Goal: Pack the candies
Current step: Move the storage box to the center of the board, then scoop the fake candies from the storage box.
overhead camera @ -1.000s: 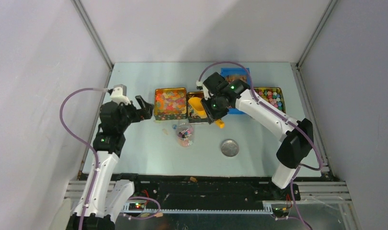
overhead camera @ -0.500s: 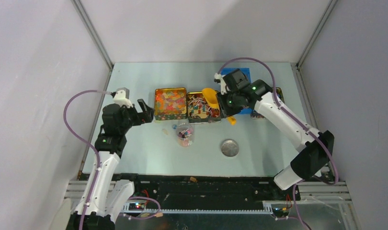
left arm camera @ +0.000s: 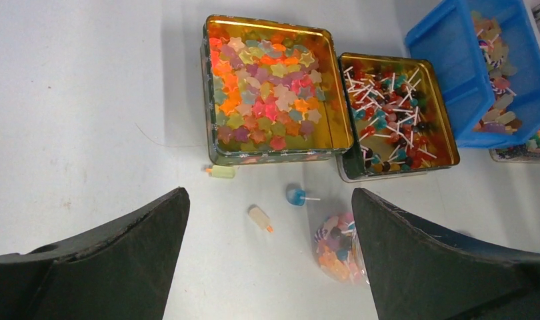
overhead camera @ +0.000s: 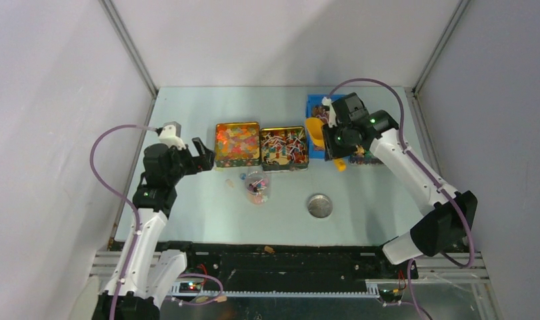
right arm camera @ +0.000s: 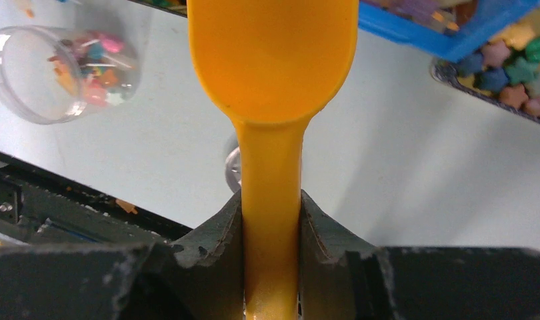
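The candies lie in several containers: star gummies in a gold tin [overhead camera: 237,143] [left arm camera: 271,87], lollipops in a second tin [overhead camera: 284,148] [left arm camera: 394,113], bottle-shaped gummies in a blue bin [overhead camera: 319,110] [left arm camera: 477,67]. A clear jar [overhead camera: 257,187] [left arm camera: 337,247] [right arm camera: 61,67] holds mixed candies. My right gripper [overhead camera: 329,148] [right arm camera: 272,213] is shut on the handle of the orange scoop [overhead camera: 314,131] [right arm camera: 274,60], its bowl over the blue bin's left edge; no candy shows on it. Left of the gummy tin, my left gripper [overhead camera: 202,155] [left arm camera: 271,213] hangs open and holds nothing.
The round silver lid [overhead camera: 319,205] lies in front of the tins. A green sweet [left arm camera: 223,171], a cream sweet [left arm camera: 261,218] and a blue lollipop [left arm camera: 295,196] lie loose beside the jar. A tin of sugary stars [right arm camera: 514,80] sits right of the blue bin, mostly under my right arm.
My right arm has carried the scoop to the right, from over the lollipop tin to the blue bin. The left arm has barely shifted.
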You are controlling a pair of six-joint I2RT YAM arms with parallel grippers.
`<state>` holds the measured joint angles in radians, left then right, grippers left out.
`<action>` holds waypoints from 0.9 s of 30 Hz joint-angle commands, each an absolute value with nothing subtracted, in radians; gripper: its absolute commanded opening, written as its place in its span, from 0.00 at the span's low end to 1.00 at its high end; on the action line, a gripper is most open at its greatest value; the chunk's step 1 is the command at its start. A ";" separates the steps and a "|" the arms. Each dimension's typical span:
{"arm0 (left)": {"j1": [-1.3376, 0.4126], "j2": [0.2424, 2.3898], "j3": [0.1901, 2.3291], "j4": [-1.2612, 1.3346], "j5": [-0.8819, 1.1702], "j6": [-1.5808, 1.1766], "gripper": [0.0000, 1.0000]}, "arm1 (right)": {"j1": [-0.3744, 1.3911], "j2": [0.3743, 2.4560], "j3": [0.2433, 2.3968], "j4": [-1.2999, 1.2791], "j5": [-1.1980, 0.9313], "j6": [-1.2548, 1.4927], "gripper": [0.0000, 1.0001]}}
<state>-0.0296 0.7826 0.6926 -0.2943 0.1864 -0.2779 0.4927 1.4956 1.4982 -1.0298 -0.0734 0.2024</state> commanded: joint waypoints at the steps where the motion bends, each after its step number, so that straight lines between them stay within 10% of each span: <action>1: -0.028 0.793 0.705 -0.281 0.181 -0.257 1.00 | 0.429 1.457 1.462 -1.053 -0.043 0.203 0.00; 14: -0.028 0.806 0.708 -0.276 0.191 -0.263 1.00 | 0.506 1.619 1.607 -1.099 -0.040 0.156 0.00; 27: -0.028 0.825 0.713 -0.292 0.182 -0.265 1.00 | 0.753 2.185 2.361 -1.307 -0.038 0.130 0.00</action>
<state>-0.0296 0.8249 0.6926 -0.3012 0.1867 -0.2787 0.7216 2.0823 2.1799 -1.2228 -0.0288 0.1413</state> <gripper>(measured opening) 0.996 0.303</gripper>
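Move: The scoop is already in my right hand. The star-candy tin lies about 23 cm to my right hand's left and 6 cm ahead, some 17 cm below. On the way, the lollipop tin stands about 10 cm left and 5 cm ahead; the blue box is about 12 cm ahead and 3 cm right; the jar is roughly 18 cm left and 6 cm back. From my left hand, the star-candy tin is some 7 cm ahead and 6 cm right. Keeping my grip on the scoop, I first ease my right hand about 4 cm to the right while sinking some 2 cm. Then I turn back and sweep it fast left, roughly 17 cm and a little forward, away from the blue box and over the lollipop tin towards the star-candy tin, with the wrist swinging some 20 degrees counter-clockwise on the way. ##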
